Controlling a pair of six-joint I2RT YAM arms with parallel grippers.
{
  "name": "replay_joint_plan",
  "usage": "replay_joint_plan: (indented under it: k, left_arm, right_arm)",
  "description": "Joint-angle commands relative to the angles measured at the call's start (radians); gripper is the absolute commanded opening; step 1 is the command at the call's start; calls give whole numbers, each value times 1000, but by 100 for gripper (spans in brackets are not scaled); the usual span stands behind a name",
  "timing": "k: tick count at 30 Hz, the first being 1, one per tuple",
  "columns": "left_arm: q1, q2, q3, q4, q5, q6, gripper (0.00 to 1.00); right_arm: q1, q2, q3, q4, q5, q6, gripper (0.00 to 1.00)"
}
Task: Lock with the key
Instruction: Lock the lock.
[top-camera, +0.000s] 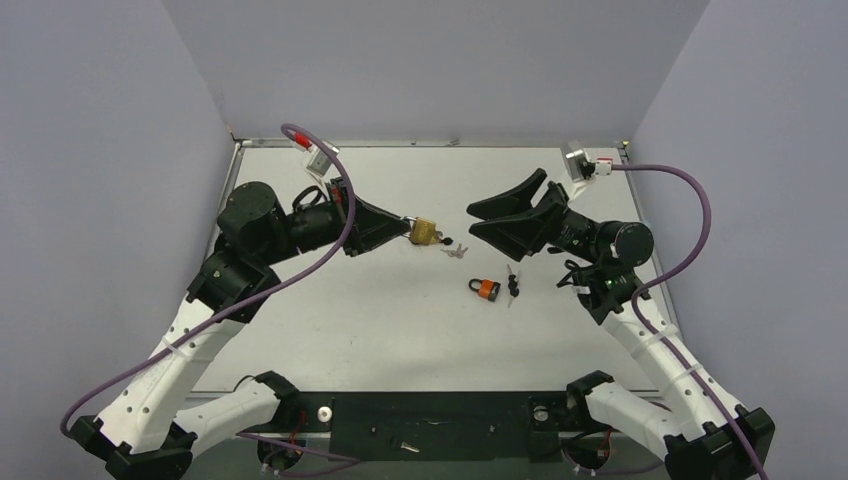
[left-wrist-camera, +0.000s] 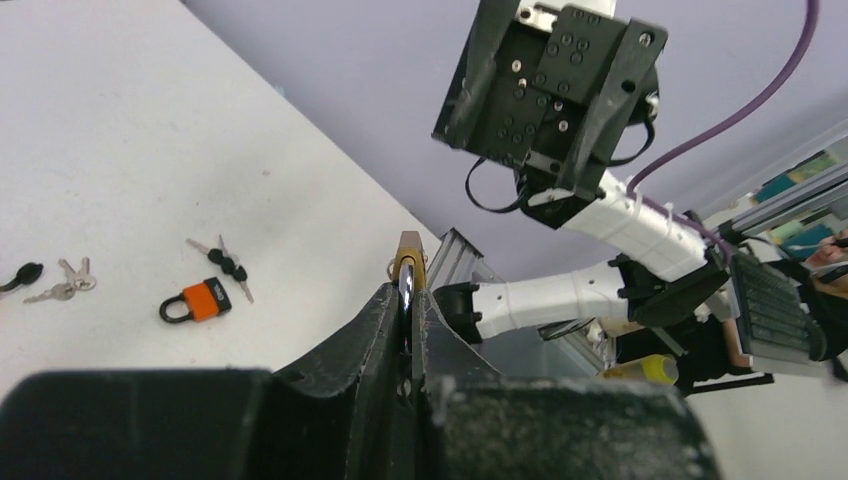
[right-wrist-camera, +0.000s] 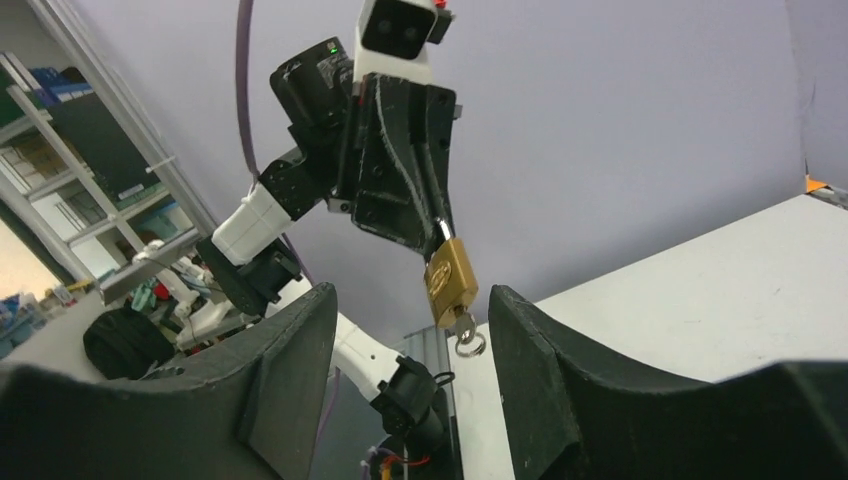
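Note:
My left gripper (top-camera: 405, 222) is shut on the silver shackle of the brass padlock (top-camera: 425, 231) and holds it above the table. In the left wrist view the padlock (left-wrist-camera: 408, 258) stands edge-on between my closed fingers. In the right wrist view the padlock (right-wrist-camera: 450, 280) hangs from the left gripper (right-wrist-camera: 438, 222), and the small silver key (right-wrist-camera: 464, 324) with its ring sticks out of the bottom. My right gripper (top-camera: 471, 220) is open and empty, a short way right of the padlock and pointing at it. In its own view, the right gripper (right-wrist-camera: 410, 295) frames the key without touching it.
On the table lie three loose silver keys (top-camera: 455, 250), an orange padlock with a black shackle (top-camera: 486, 289) and black-headed keys (top-camera: 513, 284). They also show in the left wrist view: the silver keys (left-wrist-camera: 68, 280), the orange padlock (left-wrist-camera: 200, 300), and the black-headed keys (left-wrist-camera: 225, 262).

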Motion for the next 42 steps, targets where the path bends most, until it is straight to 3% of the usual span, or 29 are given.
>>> replay_joint_plan:
  k: [1,5,20,29,38,42]
  left_arm:
    - [72,-14,-14,234,161,-136,0]
    - [94,-7,-4,265,179,-156,0]
    - [112,6,-4,322,201,-190,0]
    - [121,26,-13,347,202,-201,0]
    - [132,28,-26,351,192,-202,0]
    - [139,22,-35,351,168,-198,0]
  right_arm:
    - [61,-9,51,-38,8,-110,53]
    - [144,28,137,-261,59,-290,51]
    - [164,96,178,-201,76,-251,39]
    - [183,86,169,-218,64,-260,26]
    - [192,73,160,-251,59,-280,0]
    - [190,72,150,-253,52,-278,0]
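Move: The key, hanging with its ring from the bottom of the gold padlock, lies about 5 cm to the left of the open right hand, some 5 cm lower and about 1 cm nearer the base. The padlock body is about 7 cm left, 1 cm back and 4 cm down, and the left fingertips that hold its shackle are some 10 cm left, level fore and aft, 2 cm down. From the left hand the key lies about 5 cm right, 1 cm back and 3 cm below. The left hand keeps its pinch on the shackle and lifts the gold padlock about 3 cm, tipping its fingertips up some 10 degrees, to bring the key to the right hand's level, and from there it only eases slightly forward and down. The right hand goes about 5 cm left towards the key, swinging a little back and then forward again on the way and sinking about 1 cm, then stays at the padlock's bottom while its half-open fingers close fully and pinch the key. ##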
